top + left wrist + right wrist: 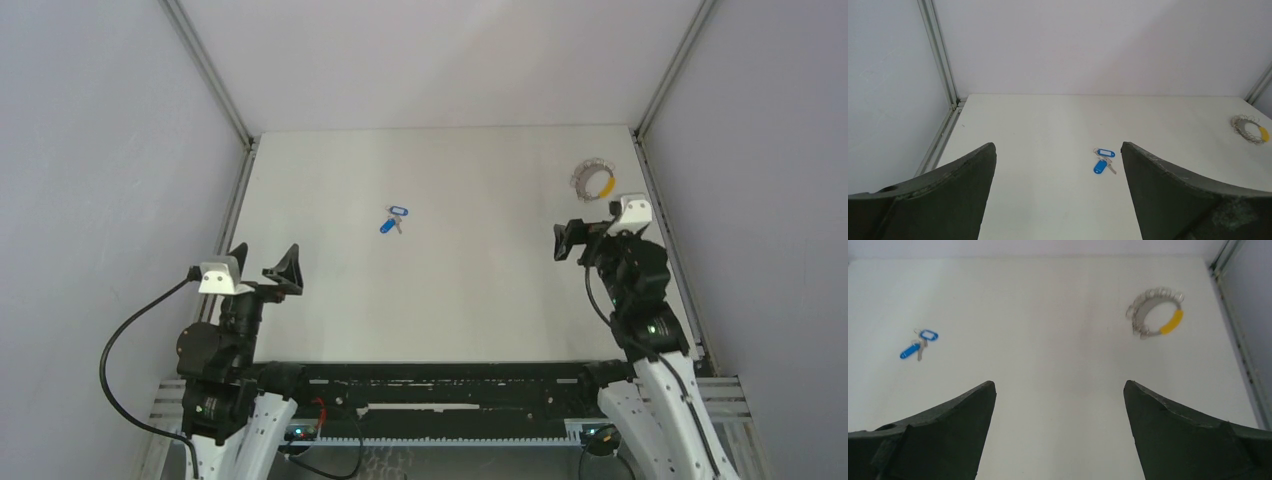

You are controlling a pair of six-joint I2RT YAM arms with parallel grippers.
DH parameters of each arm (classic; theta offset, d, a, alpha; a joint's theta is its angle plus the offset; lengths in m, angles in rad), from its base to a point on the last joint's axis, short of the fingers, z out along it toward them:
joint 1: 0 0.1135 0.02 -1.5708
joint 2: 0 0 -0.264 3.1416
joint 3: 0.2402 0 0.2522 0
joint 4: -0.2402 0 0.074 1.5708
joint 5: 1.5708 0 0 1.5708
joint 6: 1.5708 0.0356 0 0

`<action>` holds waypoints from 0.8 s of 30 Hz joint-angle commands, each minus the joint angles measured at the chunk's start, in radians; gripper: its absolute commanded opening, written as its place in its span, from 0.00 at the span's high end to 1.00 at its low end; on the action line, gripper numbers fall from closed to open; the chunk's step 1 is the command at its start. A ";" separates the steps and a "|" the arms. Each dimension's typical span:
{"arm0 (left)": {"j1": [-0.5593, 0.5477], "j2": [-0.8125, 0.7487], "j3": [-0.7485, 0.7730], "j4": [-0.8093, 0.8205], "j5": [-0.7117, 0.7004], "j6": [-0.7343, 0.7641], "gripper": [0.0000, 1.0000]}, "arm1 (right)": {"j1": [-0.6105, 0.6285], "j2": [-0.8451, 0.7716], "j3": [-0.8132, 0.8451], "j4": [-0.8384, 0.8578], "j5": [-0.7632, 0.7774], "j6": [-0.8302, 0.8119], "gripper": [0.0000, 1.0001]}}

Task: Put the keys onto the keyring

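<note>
Two small silver keys (394,219) with blue tags lie together on the white table, left of centre toward the back. The left wrist view shows the keys (1104,160) ahead and to the right, and the right wrist view shows the keys (918,344) far to the left. The keyring (593,180), a bumpy silver loop with a yellow arc, lies at the back right corner. My left gripper (265,255) hangs open near the left front, empty (1057,146). My right gripper (590,225) hangs open just in front of the keyring (1154,313), empty (1059,383).
Grey walls enclose the table on the left, the back and the right. Metal frame rails (242,195) run along the table's side edges. The keyring (1250,128) lies close to the right rail (1238,335).
</note>
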 commanded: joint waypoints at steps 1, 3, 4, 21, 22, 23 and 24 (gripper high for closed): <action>-0.019 0.004 -0.020 0.018 0.020 0.013 0.00 | -0.072 0.208 0.027 0.094 -0.096 0.073 0.01; -0.021 0.007 -0.019 0.018 0.023 0.014 0.00 | -0.149 0.309 0.026 0.146 -0.152 0.135 0.03; -0.022 0.009 -0.018 0.018 0.027 0.014 0.00 | -0.180 0.355 0.027 0.191 -0.178 0.160 0.05; -0.021 0.046 -0.015 0.021 0.069 0.028 0.00 | -0.446 1.160 0.445 0.339 -0.258 0.274 0.24; -0.021 0.049 -0.016 0.021 0.070 0.028 0.00 | -0.446 1.206 0.491 0.327 -0.267 0.265 0.25; -0.022 0.054 -0.015 0.021 0.070 0.028 0.00 | -0.446 1.247 0.536 0.313 -0.283 0.255 0.26; -0.022 0.057 -0.016 0.021 0.071 0.029 0.00 | -0.445 1.287 0.575 0.292 -0.291 0.243 0.27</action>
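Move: The keyring lies flat about 28 cm ahead of the right hand, 14 cm to its right and some 19 cm below. The two blue-tagged keys rest on the same table, roughly 40 cm to the right hand's left and 15 cm ahead of it. From the idle left hand the keyring is about 38 cm ahead, 74 cm to the right and 26 cm down. Towards the keyring the right hand swoops some 20 cm forward, 14 cm down and 12 cm to its right, sinking steeply at first and then levelling into a mostly forward reach. The wrist tips about 25 degrees further down, rolls left side up and turns clockwise, while the empty fingers narrow by about a quarter, still short of the keyring. ##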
